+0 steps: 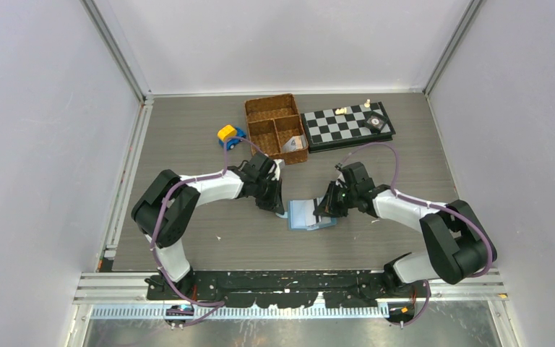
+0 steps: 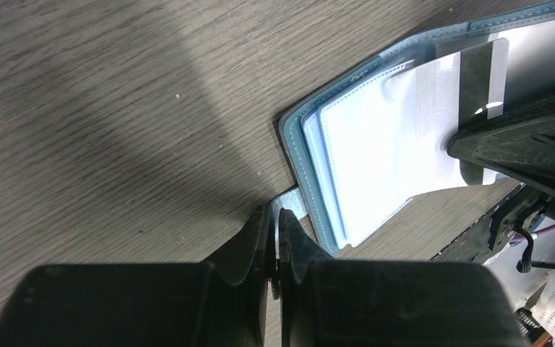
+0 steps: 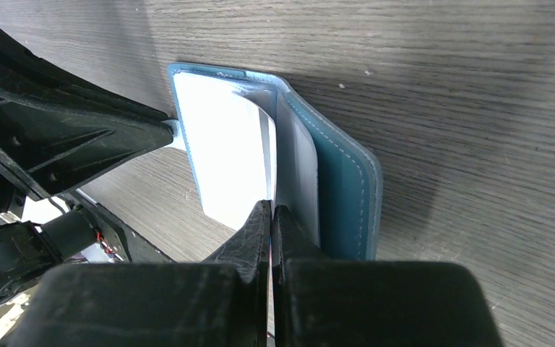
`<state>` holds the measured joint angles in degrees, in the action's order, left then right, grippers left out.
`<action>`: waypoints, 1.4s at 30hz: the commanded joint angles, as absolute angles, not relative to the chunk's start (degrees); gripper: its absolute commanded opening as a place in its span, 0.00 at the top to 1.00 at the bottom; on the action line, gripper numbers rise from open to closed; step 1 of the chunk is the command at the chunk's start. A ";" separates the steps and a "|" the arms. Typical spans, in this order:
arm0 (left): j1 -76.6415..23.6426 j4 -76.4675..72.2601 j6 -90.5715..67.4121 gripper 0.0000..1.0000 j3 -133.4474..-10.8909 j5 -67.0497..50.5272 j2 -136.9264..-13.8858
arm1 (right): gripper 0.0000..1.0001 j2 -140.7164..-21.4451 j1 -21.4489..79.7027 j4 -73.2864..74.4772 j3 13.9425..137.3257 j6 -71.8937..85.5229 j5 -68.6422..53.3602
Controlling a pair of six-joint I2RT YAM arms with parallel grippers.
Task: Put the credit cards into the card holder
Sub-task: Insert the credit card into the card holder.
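The teal card holder [image 1: 308, 215] lies open on the table between my two grippers, its pale inner pockets [image 2: 376, 144] facing up. My left gripper [image 2: 276, 212] is shut on the holder's small grey snap tab [image 2: 290, 199] at its left edge. My right gripper [image 3: 271, 207] is shut on a thin white credit card [image 3: 267, 155] with a grey stripe. That card stands on edge among the holder's [image 3: 343, 188] pockets. In the left wrist view the same card [image 2: 485, 72] sticks out past the right gripper's fingers [image 2: 520, 148].
A brown wicker divided basket [image 1: 264, 116] stands behind, with a pale card-like item [image 1: 294, 143] in its near right compartment. A chessboard [image 1: 332, 130] with a few pieces lies to its right. A yellow and blue toy [image 1: 228, 135] sits left of the basket.
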<state>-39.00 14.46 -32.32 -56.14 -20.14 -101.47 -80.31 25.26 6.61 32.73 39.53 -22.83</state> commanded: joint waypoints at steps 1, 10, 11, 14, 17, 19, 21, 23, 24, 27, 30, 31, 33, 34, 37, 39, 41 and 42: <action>-39.31 14.40 -30.60 1.00 -56.69 -17.31 -103.10 | 0.99 -81.90 25.39 8.62 30.44 39.87 -19.09; -39.37 14.16 -30.93 1.00 -56.68 -17.73 -102.79 | 0.87 -80.44 25.73 9.90 30.70 40.53 -18.27; -39.37 14.15 -30.94 1.00 -56.64 -17.64 -102.71 | 0.85 -80.11 25.78 10.37 30.92 40.40 -17.95; -39.38 14.09 -31.01 1.00 -56.51 -17.51 -102.58 | 0.78 -78.45 25.89 13.43 31.94 39.49 -16.19; -39.42 14.16 -31.06 1.00 -56.50 -17.58 -102.68 | 0.72 -76.71 26.01 16.27 33.02 38.42 -14.62; -39.38 14.08 -31.03 1.00 -56.49 -17.57 -102.66 | 0.67 -75.92 26.11 17.42 33.66 38.00 -13.89; -39.38 14.09 -31.09 1.00 -56.52 -17.71 -102.66 | 0.64 -75.45 26.27 18.06 33.98 37.84 -13.43; -39.39 14.06 -31.08 1.00 -56.51 -17.80 -102.66 | 0.62 -75.32 26.51 18.17 34.16 37.87 -13.36; -39.42 13.97 -31.08 1.00 -56.51 -17.88 -102.66 | 0.61 -75.51 26.67 17.98 34.23 37.96 -13.36; -39.40 13.76 -31.08 1.00 -56.38 -18.22 -102.57 | 0.61 -75.90 27.63 17.41 34.51 38.46 -13.07; -39.48 13.62 -31.03 1.00 -56.36 -18.37 -102.72 | 0.62 -76.64 28.46 16.39 35.05 38.98 -12.92; -39.52 13.62 -31.04 1.00 -56.37 -18.45 -102.74 | 0.62 -77.06 28.73 16.18 35.37 39.08 -12.78; -39.60 13.55 -31.07 1.00 -56.39 -18.54 -102.82 | 0.64 -77.90 29.20 15.86 36.02 39.20 -12.68; -39.68 13.57 -31.03 1.00 -56.42 -18.53 -102.85 | 0.64 -78.26 29.40 15.77 36.29 39.24 -12.59; -39.70 13.54 -31.11 1.00 -56.45 -18.63 -102.75 | 0.65 -79.10 30.18 15.61 36.98 39.22 -12.40; -39.73 13.51 -31.07 1.00 -56.45 -18.63 -102.85 | 0.65 -79.67 30.67 15.69 37.47 39.29 -12.24; -39.73 13.45 -31.08 1.00 -56.49 -18.68 -102.90 | 0.65 -80.17 30.96 15.62 37.60 39.23 -12.13; -39.79 13.44 -31.19 1.00 -56.49 -18.72 -102.92 | 0.66 -80.42 31.04 15.59 37.75 39.18 -12.13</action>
<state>-39.29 13.82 -32.34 -56.14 -20.10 -101.51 -79.44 30.30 16.34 35.62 39.35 -13.65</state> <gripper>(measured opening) 0.077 0.347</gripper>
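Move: The shut right fingers still hold the credit card, whose middle lies about 2 cm to their left and 1 cm back. The left pocket of the card holder, where it goes, is some 3 cm left, 1 cm back and 2 cm below; the clear sleeve is roughly 3 cm right, 1 cm back. From the left hand, pinching the holder's strap, that pocket lies about 6 cm right and 1 cm back. Right fingers release the card, go about 2 cm right and back, then 1 cm left; left keeps the strap. ##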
